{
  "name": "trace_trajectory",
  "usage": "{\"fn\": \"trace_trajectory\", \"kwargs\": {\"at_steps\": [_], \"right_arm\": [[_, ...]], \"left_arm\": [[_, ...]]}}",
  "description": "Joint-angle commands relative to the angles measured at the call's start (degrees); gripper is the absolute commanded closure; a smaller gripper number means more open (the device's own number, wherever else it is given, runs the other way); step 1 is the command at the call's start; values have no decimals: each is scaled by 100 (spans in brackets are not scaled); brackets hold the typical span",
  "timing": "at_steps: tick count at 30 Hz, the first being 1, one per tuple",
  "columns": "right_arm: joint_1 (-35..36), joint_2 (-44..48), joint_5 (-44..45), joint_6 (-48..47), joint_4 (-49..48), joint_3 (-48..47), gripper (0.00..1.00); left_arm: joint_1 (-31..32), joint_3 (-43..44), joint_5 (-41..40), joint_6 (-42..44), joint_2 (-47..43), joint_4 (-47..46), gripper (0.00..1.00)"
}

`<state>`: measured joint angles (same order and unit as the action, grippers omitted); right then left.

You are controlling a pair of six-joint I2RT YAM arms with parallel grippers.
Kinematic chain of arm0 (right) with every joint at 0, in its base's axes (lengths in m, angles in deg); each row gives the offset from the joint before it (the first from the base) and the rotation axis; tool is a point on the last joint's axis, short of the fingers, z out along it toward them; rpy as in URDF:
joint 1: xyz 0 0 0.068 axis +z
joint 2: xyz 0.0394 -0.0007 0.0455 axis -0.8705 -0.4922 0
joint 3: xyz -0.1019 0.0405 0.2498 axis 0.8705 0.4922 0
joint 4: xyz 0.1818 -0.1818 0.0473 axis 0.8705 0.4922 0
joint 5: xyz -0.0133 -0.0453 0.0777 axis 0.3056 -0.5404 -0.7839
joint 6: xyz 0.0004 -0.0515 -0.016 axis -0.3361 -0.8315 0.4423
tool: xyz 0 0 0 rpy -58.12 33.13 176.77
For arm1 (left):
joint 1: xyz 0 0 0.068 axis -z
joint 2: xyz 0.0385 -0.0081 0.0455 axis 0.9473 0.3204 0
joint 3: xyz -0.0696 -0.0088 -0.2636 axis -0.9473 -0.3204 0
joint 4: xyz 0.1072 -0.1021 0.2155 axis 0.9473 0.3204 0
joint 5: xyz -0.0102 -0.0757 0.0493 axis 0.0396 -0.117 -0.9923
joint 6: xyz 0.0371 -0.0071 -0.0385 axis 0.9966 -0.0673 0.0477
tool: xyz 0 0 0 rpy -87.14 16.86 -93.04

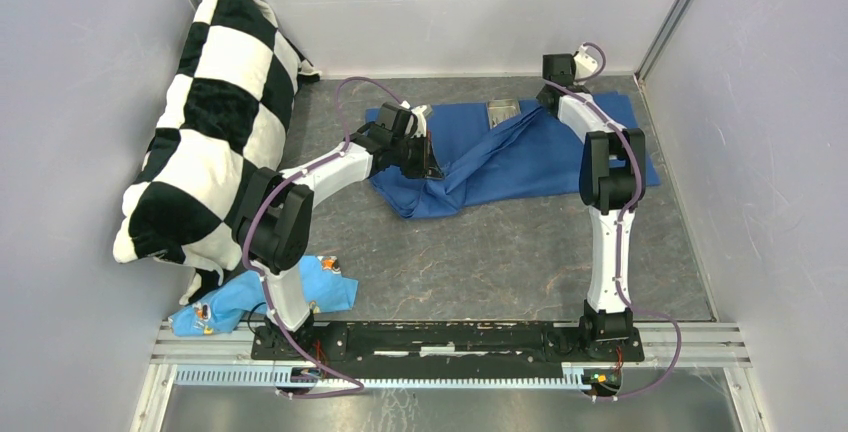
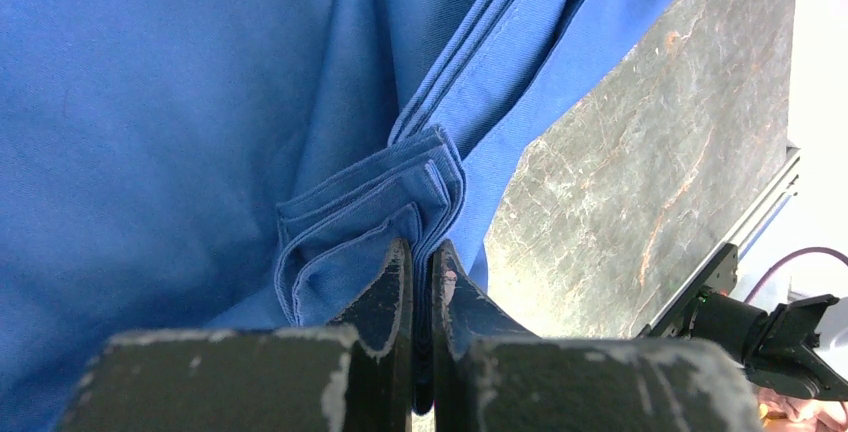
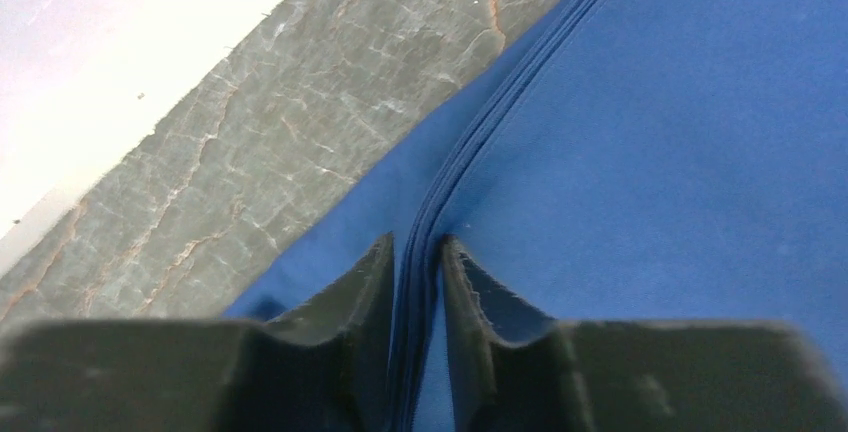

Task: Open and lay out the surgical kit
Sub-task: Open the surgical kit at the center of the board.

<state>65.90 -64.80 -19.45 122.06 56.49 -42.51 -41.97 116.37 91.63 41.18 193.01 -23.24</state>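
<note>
The surgical kit's dark blue cloth wrap (image 1: 520, 157) lies partly unfolded across the back of the table, with a small steel tray (image 1: 502, 112) showing at its far edge. My left gripper (image 1: 428, 157) is at the wrap's left side. In the left wrist view it (image 2: 421, 252) is shut on a bunched, many-layered fold of the cloth (image 2: 360, 212). My right gripper (image 1: 545, 97) reaches to the far edge beside the tray. In the right wrist view its jaws (image 3: 418, 247) stand narrowly round the wrap's layered hem (image 3: 480, 122), pinching it at the tips.
A black-and-white checkered pillow (image 1: 215, 122) leans against the left wall. A light blue patterned cloth scrap (image 1: 250, 302) lies near the left arm's base. Grey marbled tabletop (image 1: 480, 252) shows in front of the wrap. Walls close in on three sides.
</note>
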Motion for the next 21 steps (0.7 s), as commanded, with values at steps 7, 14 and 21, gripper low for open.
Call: {"fn": "trace_trajectory", "kwargs": {"at_steps": [7, 14, 21], "right_arm": [[-8, 2068, 605, -120, -97, 1731, 100], [-6, 4447, 1093, -106, -326, 4624, 100], [-6, 6634, 1241, -210, -253, 6705, 100]], "left_arm": [[37, 157, -394, 428, -317, 577, 98], [36, 130, -487, 552, -756, 858, 98], [36, -767, -328, 394, -1543, 986, 98]]}}
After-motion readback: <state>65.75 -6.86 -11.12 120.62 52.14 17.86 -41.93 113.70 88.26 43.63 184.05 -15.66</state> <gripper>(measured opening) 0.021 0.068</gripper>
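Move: The flap edge of the surgical kit lies right between the right hand's closing fingers, with the kit's near edge, towards which it will be drawn, about 28 cm back, level left-right and roughly 5 cm lower. The mostly covered metal tray stands around 10 cm to the right hand's left, some 6 cm back and about 4 cm lower. From the left hand, which already grips the bunched flap corner, that edge is about 25 cm ahead, 29 cm right and 3 cm lower. The right hand finishes shutting its fingers on the kit's flap edge, then whips it back towards the kit's near edge, some 24 cm and fast, lifting about 8 cm over most of the way and hardly turning the wrist. The left hand keeps its pinch on the bunched flap corner, staying almost still at first and then rising about 3 cm while easing left and back by about as much. ##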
